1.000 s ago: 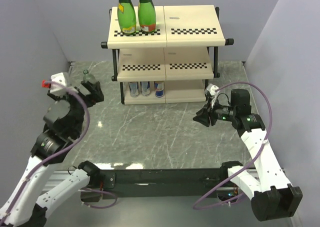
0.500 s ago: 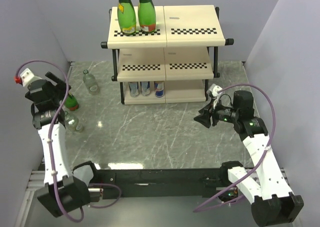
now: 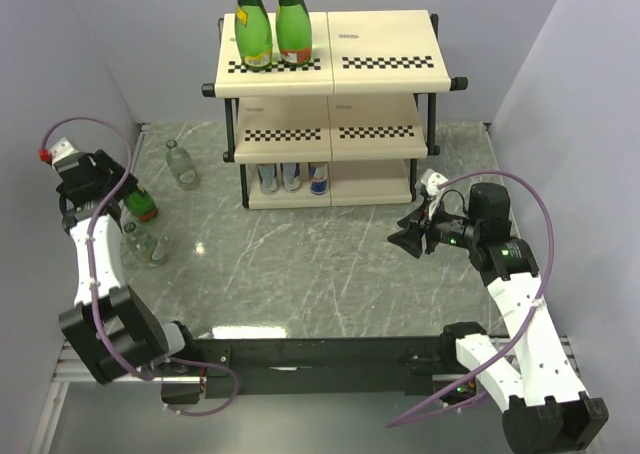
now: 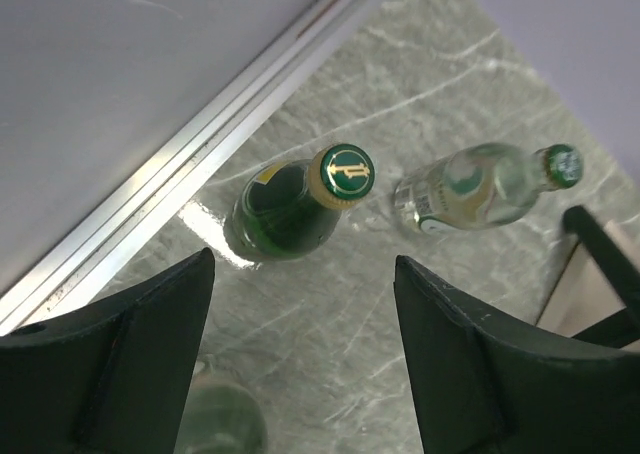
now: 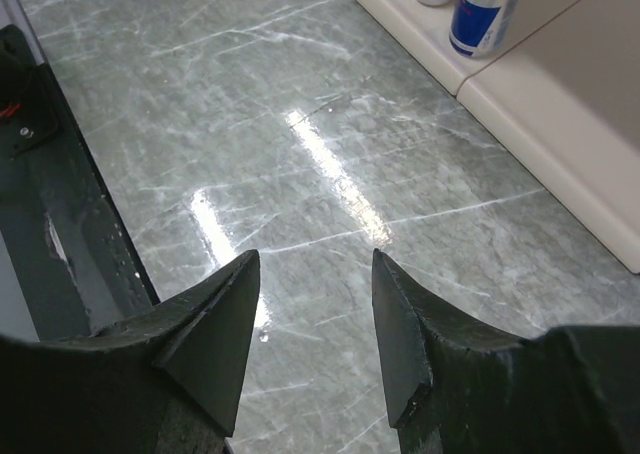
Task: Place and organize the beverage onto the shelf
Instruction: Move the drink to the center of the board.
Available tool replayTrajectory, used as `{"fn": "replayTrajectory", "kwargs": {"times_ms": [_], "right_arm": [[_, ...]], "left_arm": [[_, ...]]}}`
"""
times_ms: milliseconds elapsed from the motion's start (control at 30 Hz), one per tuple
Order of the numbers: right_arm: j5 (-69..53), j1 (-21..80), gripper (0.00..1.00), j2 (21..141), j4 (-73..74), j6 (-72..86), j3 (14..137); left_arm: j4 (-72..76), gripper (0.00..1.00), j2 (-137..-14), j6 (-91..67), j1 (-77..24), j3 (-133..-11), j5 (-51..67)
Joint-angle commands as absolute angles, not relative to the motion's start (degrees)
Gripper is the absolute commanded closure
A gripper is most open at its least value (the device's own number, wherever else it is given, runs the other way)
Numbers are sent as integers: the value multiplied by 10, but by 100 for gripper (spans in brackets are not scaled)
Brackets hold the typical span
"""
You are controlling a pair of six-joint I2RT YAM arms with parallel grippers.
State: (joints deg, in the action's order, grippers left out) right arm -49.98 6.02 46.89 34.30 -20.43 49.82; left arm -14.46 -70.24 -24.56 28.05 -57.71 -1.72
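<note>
The shelf [image 3: 385, 69] stands at the back of the table, with two green bottles [image 3: 272, 29] on its top tier's left end and three cans [image 3: 292, 177] on the bottom tier. Three loose bottles stand at the left: a dark green one with a gold cap [image 3: 142, 205] [image 4: 290, 209], a clear one with a green cap [image 3: 180, 164] [image 4: 480, 186], and another clear one [image 3: 143, 242] [image 4: 220, 424]. My left gripper [image 3: 118, 186] [image 4: 302, 262] hangs open above them, holding nothing. My right gripper [image 3: 405, 240] [image 5: 314, 259] is open over bare table, right of centre.
Grey walls close in the table on the left, back and right. A metal rail [image 4: 200, 164] runs along the left wall beside the bottles. A Red Bull can [image 5: 483, 9] sits on the bottom board [image 5: 560, 124] ahead of my right gripper.
My left arm has swung back from the clear bottle to the left wall, above the dark green bottle, and its jaws have narrowed. The right jaws have parted a little.
</note>
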Motion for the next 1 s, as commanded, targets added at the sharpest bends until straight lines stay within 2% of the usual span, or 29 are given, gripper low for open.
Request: {"fn": "replayTrajectory", "kwargs": {"times_ms": [0, 300, 433, 667, 967], "right_arm": [[-514, 65, 44, 462, 332, -201, 519], [-495, 90, 44, 459, 332, -206, 522], [-490, 96, 44, 458, 330, -207, 520], [-487, 97, 44, 461, 330, -207, 521], [-480, 97, 43, 471, 330, -207, 521]], "left_arm": [[-130, 22, -730, -203, 282, -626, 21], [-153, 23, -800, -150, 283, -671, 41], [-149, 30, -836, -141, 283, -686, 69], [-134, 35, -863, -131, 284, -693, 77], [-132, 51, -892, -112, 284, -704, 81]]}}
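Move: The green bottle stands about 6 cm ahead of the left hand and 2 cm to its left, its middle some 13 cm lower. A clear bottle stands about 10 cm farther out than the green one and 10 cm to its right. A second clear bottle is some 12 cm behind the green one and 6 cm to its right. From the right hand the green bottle lies roughly 65 cm left, 18 cm ahead and 15 cm below. Forward and down together, about 5 cm each, the left hand eases in on the neck of the green bottle, sinking mostly in the second half. On the way the wrist tips some 10 degrees further down and swings about 15 degrees clockwise, while the fingers narrow from wide to half open on either side of the neck; a grip can't be seen yet. ##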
